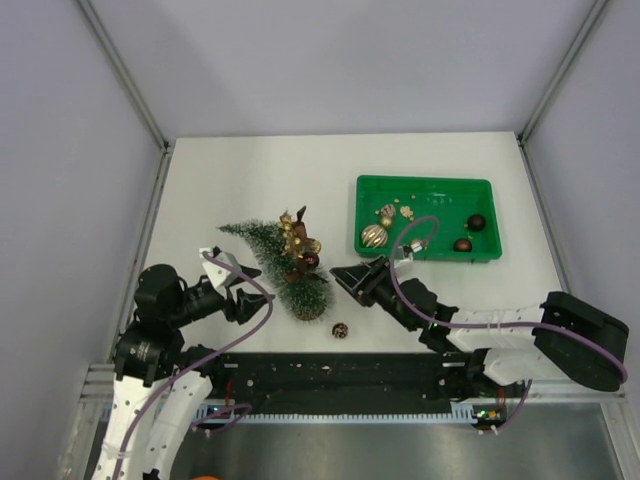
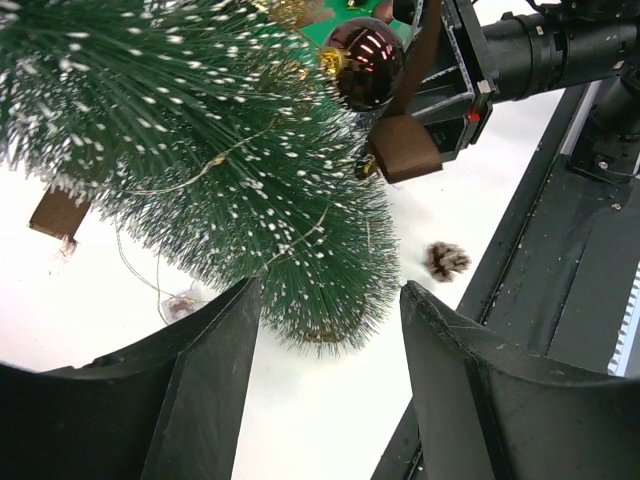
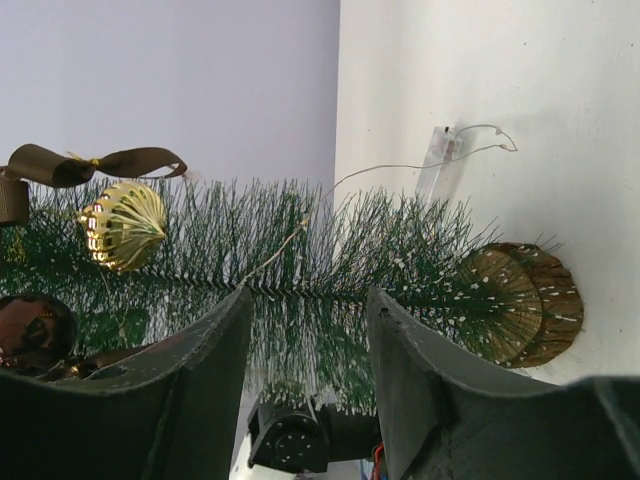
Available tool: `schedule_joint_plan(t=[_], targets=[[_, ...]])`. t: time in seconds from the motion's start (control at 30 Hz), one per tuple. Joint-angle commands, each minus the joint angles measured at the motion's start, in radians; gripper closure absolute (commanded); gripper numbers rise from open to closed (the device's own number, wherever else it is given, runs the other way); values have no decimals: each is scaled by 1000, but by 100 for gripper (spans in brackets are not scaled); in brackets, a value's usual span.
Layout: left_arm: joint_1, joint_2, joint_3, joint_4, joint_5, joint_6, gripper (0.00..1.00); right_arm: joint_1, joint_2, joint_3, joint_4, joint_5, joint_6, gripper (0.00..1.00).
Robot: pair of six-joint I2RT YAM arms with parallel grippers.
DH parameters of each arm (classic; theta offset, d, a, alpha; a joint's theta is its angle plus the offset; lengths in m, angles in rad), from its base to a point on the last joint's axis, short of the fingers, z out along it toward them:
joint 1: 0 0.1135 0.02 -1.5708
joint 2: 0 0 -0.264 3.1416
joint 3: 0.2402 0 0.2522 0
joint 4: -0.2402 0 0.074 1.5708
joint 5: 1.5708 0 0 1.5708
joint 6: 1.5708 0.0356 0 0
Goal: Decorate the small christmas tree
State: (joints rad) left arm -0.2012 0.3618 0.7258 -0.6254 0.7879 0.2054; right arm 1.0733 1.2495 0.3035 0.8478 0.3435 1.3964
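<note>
The small christmas tree (image 1: 282,258) is dark green and frosted, with its wooden disc base (image 3: 527,302) on the white table. It carries a gold ribbed ornament (image 3: 122,225), a brown bow (image 3: 90,165) and a dark red bauble (image 2: 365,62). My left gripper (image 1: 245,296) is open on the tree's left side, its fingers apart just short of the lowest bristles (image 2: 330,300), nothing between them. My right gripper (image 1: 346,279) is on the tree's right side and open (image 3: 310,300), with only bristle tips reaching between its fingers.
A green tray (image 1: 425,184) at the back right holds a gold ball (image 1: 374,236) and two dark red balls (image 1: 476,222). A pine cone (image 1: 340,330) lies on the table near the front rail. The light string's clear battery pack (image 3: 440,160) lies beside the tree.
</note>
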Motion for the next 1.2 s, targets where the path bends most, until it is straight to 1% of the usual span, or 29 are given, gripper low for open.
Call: schedule_joint_plan(t=[0.0, 0.13, 0.2, 0.23, 0.33, 0.4, 0.43, 0.5, 0.57, 0.67, 0.8, 0.9, 1.0, 1.17], targets=[[2, -63, 35, 12, 1, 11, 36, 13, -48, 42, -18, 15, -28, 51], [2, -66, 32, 10, -6, 11, 36, 11, -99, 39, -78, 43, -46, 51], [2, -70, 29, 10, -7, 12, 36, 11, -139, 45, -172, 67, -68, 53], [2, -73, 29, 9, -7, 14, 36, 11, -168, 66, -250, 81, -82, 53], [2, -78, 27, 3, -12, 19, 36, 10, -223, 167, -612, 153, -121, 54], [2, -80, 26, 1, -13, 19, 36, 10, -234, 232, -798, 213, -180, 54], [2, -81, 24, 3, -15, 20, 36, 10, -228, 274, -917, 245, -195, 53], [2, -80, 23, 3, -15, 19, 36, 11, -202, 339, -1062, 316, -235, 51], [2, -80, 20, 10, -13, 11, 36, 8, -167, 376, -1142, 363, -269, 48], [2, -78, 18, 15, -12, 6, 36, -12, -98, 413, -1200, 374, -303, 42], [2, -77, 21, 12, -10, 11, 36, -44, 20, 443, -1207, 345, -333, 33], [2, -75, 23, 9, -13, 11, 36, -68, 102, 480, -1207, 327, -359, 30], [2, -78, 21, 7, -15, 11, 36, -79, 154, 511, -1192, 341, -385, 28], [2, -77, 17, 7, -16, 9, 36, -93, 166, 477, -1023, 324, -447, 28]])
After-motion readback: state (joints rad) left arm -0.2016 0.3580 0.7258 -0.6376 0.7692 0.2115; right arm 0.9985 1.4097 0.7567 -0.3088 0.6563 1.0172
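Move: The pinecone I turn to lies mostly hidden under my right gripper, just in front of the green tray: about 8 cm ahead of my right hand, 7 cm to its right and 15 cm below. The striped ornament is 15 cm ahead and 6 cm right. The tree's foot stands 8 cm left and 1 cm back, the dropped pinecone 5 cm back and 1 cm left. From my left hand the first pinecone is some 15 cm ahead, 22 cm right and 24 cm below. With the dropped pinecone already out of my fingers, I swing my empty right hand away from the tree, about 10 cm to the right and some 4 cm forward, then sink about 10 cm towards the pinecone by the tray. On the way my wrist rolls roughly 65 degrees, so that the fingers, pointing forward-left at first, come to point down and forward; they open wider but touch nothing yet. ##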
